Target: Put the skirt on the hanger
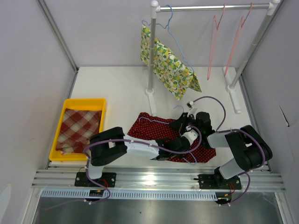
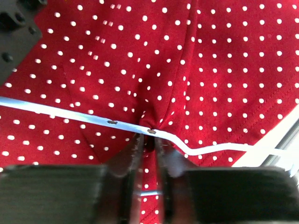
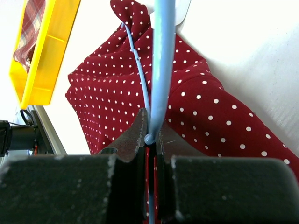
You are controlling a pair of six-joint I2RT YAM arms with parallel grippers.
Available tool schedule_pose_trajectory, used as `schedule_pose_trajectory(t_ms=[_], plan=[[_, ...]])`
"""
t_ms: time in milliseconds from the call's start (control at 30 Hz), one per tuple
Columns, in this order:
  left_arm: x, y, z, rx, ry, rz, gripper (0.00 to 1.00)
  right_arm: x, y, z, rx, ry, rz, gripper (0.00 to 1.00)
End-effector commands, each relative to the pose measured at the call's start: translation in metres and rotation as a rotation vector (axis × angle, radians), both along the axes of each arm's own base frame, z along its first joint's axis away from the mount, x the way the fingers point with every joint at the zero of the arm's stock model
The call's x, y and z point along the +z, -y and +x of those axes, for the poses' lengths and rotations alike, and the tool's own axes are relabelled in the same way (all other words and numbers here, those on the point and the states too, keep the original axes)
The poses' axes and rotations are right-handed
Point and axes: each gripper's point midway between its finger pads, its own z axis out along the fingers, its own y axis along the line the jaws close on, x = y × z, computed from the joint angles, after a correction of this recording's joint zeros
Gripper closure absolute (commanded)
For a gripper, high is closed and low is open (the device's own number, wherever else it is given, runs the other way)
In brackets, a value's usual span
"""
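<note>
The red white-dotted skirt [image 1: 145,126] lies rumpled on the white table in front of both arms. A light blue wire hanger [image 1: 158,122] lies across it. In the left wrist view the hanger's bar [image 2: 70,114] crosses the skirt [image 2: 210,70], and my left gripper [image 2: 148,140] pinches a puckered fold of the cloth just under the bar. In the right wrist view my right gripper [image 3: 150,135] is shut on the hanger [image 3: 162,60], with the skirt [image 3: 210,112] spread beneath. In the top view the left gripper [image 1: 174,143] and right gripper [image 1: 182,122] meet over the skirt's middle.
A yellow tray [image 1: 84,101] holding a red plaid cloth [image 1: 79,128] sits at the left. At the back stands a clothes rack [image 1: 215,7] with a lemon-print garment [image 1: 170,67] on a blue hanger and two pink hangers [image 1: 217,37]. Its post [image 1: 150,56] rises behind the skirt.
</note>
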Motion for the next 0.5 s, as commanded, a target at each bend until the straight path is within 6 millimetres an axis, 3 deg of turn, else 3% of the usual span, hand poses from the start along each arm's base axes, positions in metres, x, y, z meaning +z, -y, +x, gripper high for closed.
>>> schedule_pose_trajectory(t_ms=[0,100,467], plan=[[0.018,0.019,-0.004,-0.037,0.036,-0.039,0.89,-0.037,0.015,-0.009,-0.029,-0.082,-0.100,1.00],[0.031,0.020,-0.003,-0.046,0.045,-0.039,1.00,-0.038,0.015,-0.008,-0.030,-0.082,-0.102,1.00],[0.091,0.010,-0.013,-0.139,-0.014,0.009,1.00,-0.035,0.019,-0.001,-0.049,-0.062,-0.131,1.00]])
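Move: Just at the left fingertips, about 1 cm lower and 1 cm to the right, lies the fold of red dotted skirt to be gripped. The blue hanger's near shoulder wire crosses roughly 2 cm to the hand's right and 1 cm ahead; its end is some 6 cm back and 5 cm right. The hanger neck, in the right fingers, is about 14 cm ahead and 2 cm left. From the right hand, the fold lies some 14 cm back, 3 cm left and 6 cm below. Closing the rest of the way beside the hanger's shoulder wire, the left fingers pinch the skirt fold shut between their tips. They then lift it about 2.5 cm, drifting 1 cm to the left as the wrist rolls some 5 degrees. The right hand stays in place and keeps its grip on the hanger's neck. ##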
